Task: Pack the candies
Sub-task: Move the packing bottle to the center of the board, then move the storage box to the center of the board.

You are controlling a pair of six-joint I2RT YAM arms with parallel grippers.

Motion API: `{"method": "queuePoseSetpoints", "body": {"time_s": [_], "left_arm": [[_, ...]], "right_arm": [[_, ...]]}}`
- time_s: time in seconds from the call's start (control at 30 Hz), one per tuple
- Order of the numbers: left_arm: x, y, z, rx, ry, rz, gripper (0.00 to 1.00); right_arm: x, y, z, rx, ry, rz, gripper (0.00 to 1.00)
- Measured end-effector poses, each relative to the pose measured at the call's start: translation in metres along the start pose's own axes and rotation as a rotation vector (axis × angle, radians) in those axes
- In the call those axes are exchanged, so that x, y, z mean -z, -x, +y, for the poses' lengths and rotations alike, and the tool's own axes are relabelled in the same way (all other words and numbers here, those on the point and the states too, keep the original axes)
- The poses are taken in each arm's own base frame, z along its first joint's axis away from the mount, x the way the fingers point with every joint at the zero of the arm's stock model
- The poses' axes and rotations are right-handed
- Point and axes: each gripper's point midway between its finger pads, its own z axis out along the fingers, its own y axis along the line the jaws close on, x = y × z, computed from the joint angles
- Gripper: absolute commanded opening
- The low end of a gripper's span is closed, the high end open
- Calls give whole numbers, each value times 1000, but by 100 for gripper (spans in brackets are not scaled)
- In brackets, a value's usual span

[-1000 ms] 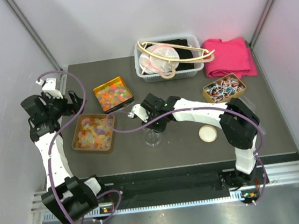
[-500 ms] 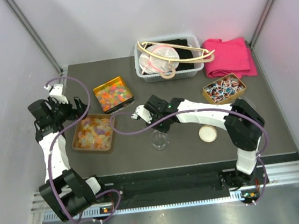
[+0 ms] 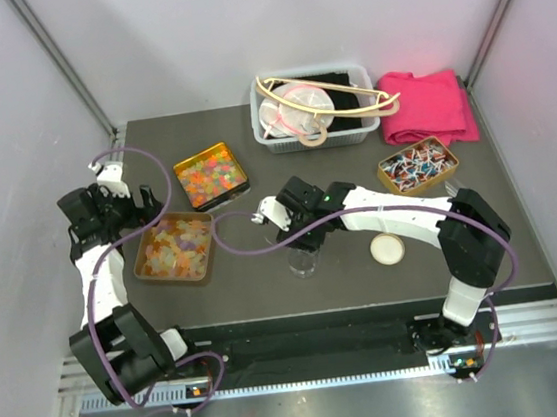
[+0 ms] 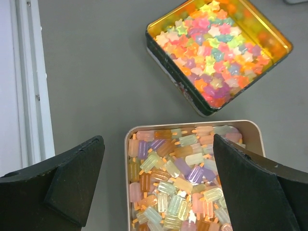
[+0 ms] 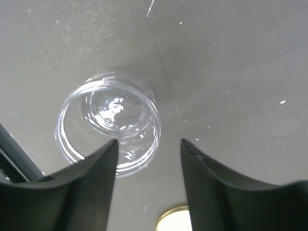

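The candies fill two tins at the left. Pale popsicle-shaped pieces (image 3: 174,247) (image 4: 192,178) lie in a tan tin, and bright star-shaped ones (image 3: 211,174) (image 4: 216,48) lie in a gold tin behind it. My left gripper (image 3: 142,206) (image 4: 158,139) hangs open above the popsicle tin's far-left edge. A clear empty jar (image 3: 302,262) (image 5: 108,127) stands upright on the table. My right gripper (image 3: 297,239) (image 5: 149,142) is open just above it, the jar at its left finger, bare table between the jaws.
A round cream lid (image 3: 387,248) (image 5: 173,219) lies right of the jar. A tin of wrapped sweets (image 3: 416,165) sits at the right. At the back are a pink cloth (image 3: 428,106) and a clear bin (image 3: 313,109) holding a hanger and a plate.
The right gripper's jaws have parted and the jar now stands free, slightly further right. The left gripper has drifted a little toward the popsicle tin.
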Motion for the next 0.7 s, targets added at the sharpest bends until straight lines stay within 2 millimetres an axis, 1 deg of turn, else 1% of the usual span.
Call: {"method": "queuePoseSetpoints", "body": {"time_s": [0.03,0.13,0.17,0.2,0.27,0.3,0.33,0.37,0.4,0.43,0.5,0.57,0.7], "left_arm": [[-1,-2,2,-5,4,6,99],[-2,-4,7,-16,20,11,98],[-2,-4,10,-23,26,10,96],[-2,-5,14,-28,35,9,91],[-2,-8,24,-38,49,11,87],[-1,-12,31,-39,58,16,85],[0,-18,38,-38,61,26,81],[0,-24,43,-42,61,37,80],[0,-33,49,-43,59,55,78],[0,-40,52,-44,54,70,76],[-2,-57,56,-56,39,111,76],[-4,-72,52,-75,12,145,75],[-4,-97,39,-86,-44,192,71]], "right_arm": [[0,-1,0,6,1,3,65],[2,-3,0,16,6,11,70],[3,-2,0,21,6,11,71],[5,0,0,25,8,10,72],[11,9,-3,33,3,-6,73],[17,16,-5,37,1,-21,74],[23,28,-8,43,-7,-48,75],[28,36,-10,46,-11,-71,75],[35,49,-13,49,-18,-105,75],[40,57,-15,52,-21,-127,75],[50,69,-18,59,-30,-165,75],[58,76,-20,68,-39,-189,75],[66,77,-20,76,-45,-200,76]]}}
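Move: For the right hand, the packing bottle's middle lies about 3 cm back, 2 cm to its left and some 4 cm below, its rim between the half-open fingers; the gold lid lies 3 cm back and 16 cm to the right of this hand. From the left hand, the popsicle candy tray lies about 5 cm back, 7 cm to the right and 14 cm down, with the star candy tray about 11 cm ahead and 17 cm to the right. The right hand opens its already loosened fingers farther at the packing bottle's rim, then rises clear about 9 cm, drifting some 4 cm forward and left and tipping its fingertips outward a little. Meanwhile the left hand swings left, then sinks some 9 cm and draws back a little towards the left rim of the popsicle candy tray, its wide-open fingers narrowing by about a quarter and tipping farther down. ##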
